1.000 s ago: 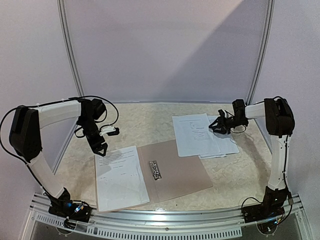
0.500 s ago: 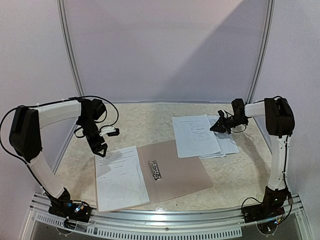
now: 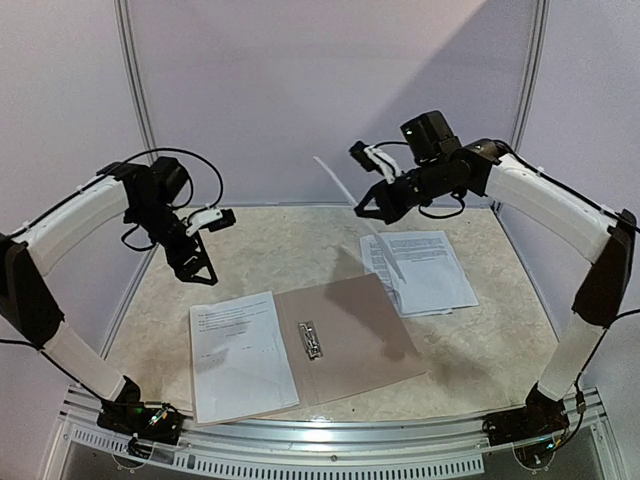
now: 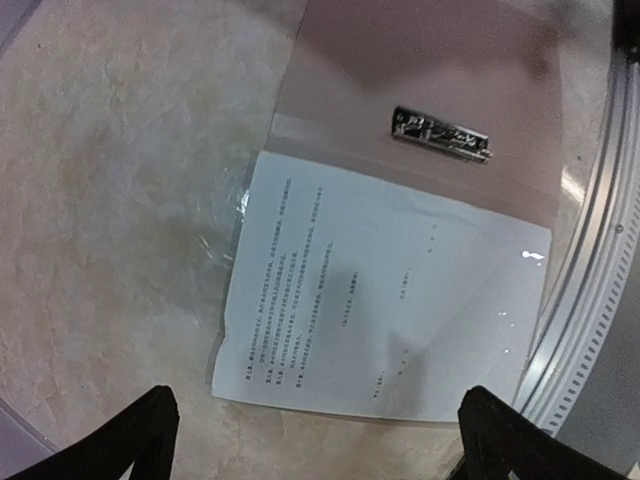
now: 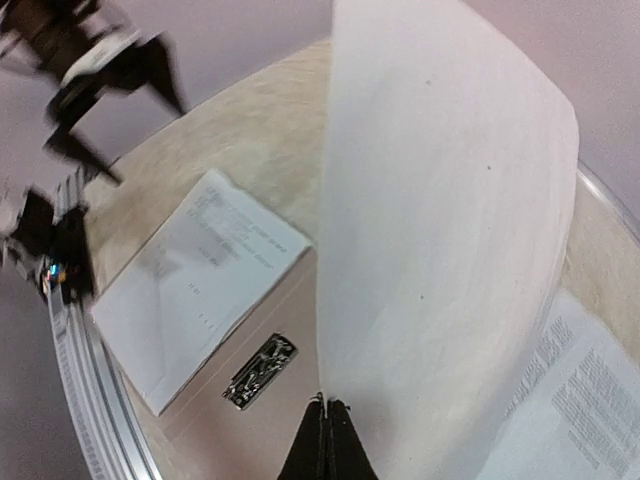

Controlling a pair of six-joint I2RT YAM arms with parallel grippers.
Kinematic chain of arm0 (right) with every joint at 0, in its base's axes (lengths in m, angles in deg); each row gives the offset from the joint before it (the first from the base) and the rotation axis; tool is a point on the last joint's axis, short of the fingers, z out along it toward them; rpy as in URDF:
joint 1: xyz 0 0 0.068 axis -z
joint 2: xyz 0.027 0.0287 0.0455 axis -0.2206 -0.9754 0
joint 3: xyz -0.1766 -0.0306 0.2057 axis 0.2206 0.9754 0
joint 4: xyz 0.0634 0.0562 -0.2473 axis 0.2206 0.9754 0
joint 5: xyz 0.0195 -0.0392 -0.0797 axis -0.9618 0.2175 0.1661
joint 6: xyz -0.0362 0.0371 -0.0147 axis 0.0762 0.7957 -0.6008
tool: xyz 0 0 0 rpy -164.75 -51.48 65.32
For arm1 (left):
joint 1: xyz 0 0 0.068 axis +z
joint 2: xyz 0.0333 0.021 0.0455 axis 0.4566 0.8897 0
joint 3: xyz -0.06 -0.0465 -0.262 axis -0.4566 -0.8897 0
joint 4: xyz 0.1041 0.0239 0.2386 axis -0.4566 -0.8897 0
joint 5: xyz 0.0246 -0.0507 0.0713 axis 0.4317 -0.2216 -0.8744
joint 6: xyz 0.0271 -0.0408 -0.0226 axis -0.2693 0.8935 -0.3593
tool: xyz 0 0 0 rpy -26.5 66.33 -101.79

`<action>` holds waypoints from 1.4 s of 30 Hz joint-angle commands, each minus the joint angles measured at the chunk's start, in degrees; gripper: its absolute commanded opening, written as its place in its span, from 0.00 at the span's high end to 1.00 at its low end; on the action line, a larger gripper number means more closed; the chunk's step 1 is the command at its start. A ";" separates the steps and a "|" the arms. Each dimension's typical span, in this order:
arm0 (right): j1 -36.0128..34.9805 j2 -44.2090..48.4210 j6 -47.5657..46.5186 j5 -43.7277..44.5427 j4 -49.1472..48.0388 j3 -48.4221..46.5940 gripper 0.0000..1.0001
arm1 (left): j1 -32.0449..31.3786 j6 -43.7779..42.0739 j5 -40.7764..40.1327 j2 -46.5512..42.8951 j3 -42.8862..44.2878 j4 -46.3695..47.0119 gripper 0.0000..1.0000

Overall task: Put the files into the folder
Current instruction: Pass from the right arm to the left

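Note:
The folder [image 3: 355,325] lies open near the front edge, with its metal clip [image 3: 310,340] at the spine. One of the files, a sleeved printed sheet [image 3: 240,355], rests on the folder's left flap. More files [image 3: 430,270] lie stacked at the right. My right gripper [image 3: 367,208] hangs high above the table's middle, shut on the edge of a white sheet [image 5: 440,220] that curves upward from its jaws [image 5: 327,430]. My left gripper [image 3: 198,274] hovers open above the table's left side with nothing in it. In its wrist view its fingertips [image 4: 130,440] frame the sleeved sheet [image 4: 390,290].
An aluminium rail [image 3: 330,432] runs along the table's front edge. Purple walls and a curved metal frame [image 3: 140,110] enclose the back and sides. Marble-patterned tabletop [image 3: 270,250] lies behind the folder.
My right arm has risen and swung left from the stack, lifting one sheet into the air. My left arm has lifted a little and its jaws have opened wider.

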 commanded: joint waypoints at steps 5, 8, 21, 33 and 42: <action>-17.41 14.00 -16.12 10.44 -4.23 7.34 1.00 | 0.76 -6.09 16.30 -15.10 1.86 -2.49 0.01; -18.05 15.51 -13.00 6.78 -7.33 8.52 1.00 | 0.53 -6.44 18.89 -17.99 4.26 -4.34 0.00; -19.45 14.93 -7.21 1.95 -14.34 10.20 1.00 | -1.91 -2.93 18.38 -19.72 7.08 1.31 0.00; -19.43 13.17 -6.77 2.10 -14.78 9.86 1.00 | -12.25 3.24 22.11 -17.22 5.19 7.01 0.72; -19.49 12.66 -9.45 5.54 -13.85 11.61 0.34 | -15.45 -2.21 15.68 -17.21 8.23 -1.12 1.00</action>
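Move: Roughly 28 cm to the left hand's right, 8 cm ahead and 7 cm higher is the middle of the file that the right fingers hold. The stack already filed lies about 10 cm back, 5 cm right and 17 cm below the left hand. From the right hand, the empty left gripper is some 30 cm left, 6 cm back and 10 cm lower; the open folder 14 cm back, 11 cm left, 27 cm down; the loose files 8 cm ahead, 19 cm right, 27 cm down. Carrying the file back about 14 cm and some 7 cm left, the right hand also rises 8 cm over the folder, then all but holds still. The left hand climbs about 15 cm wide open, drawing back and tilting its fingers rightward, then slides some 5 cm right to the file and shuts on it; only then do the right fingers open. ##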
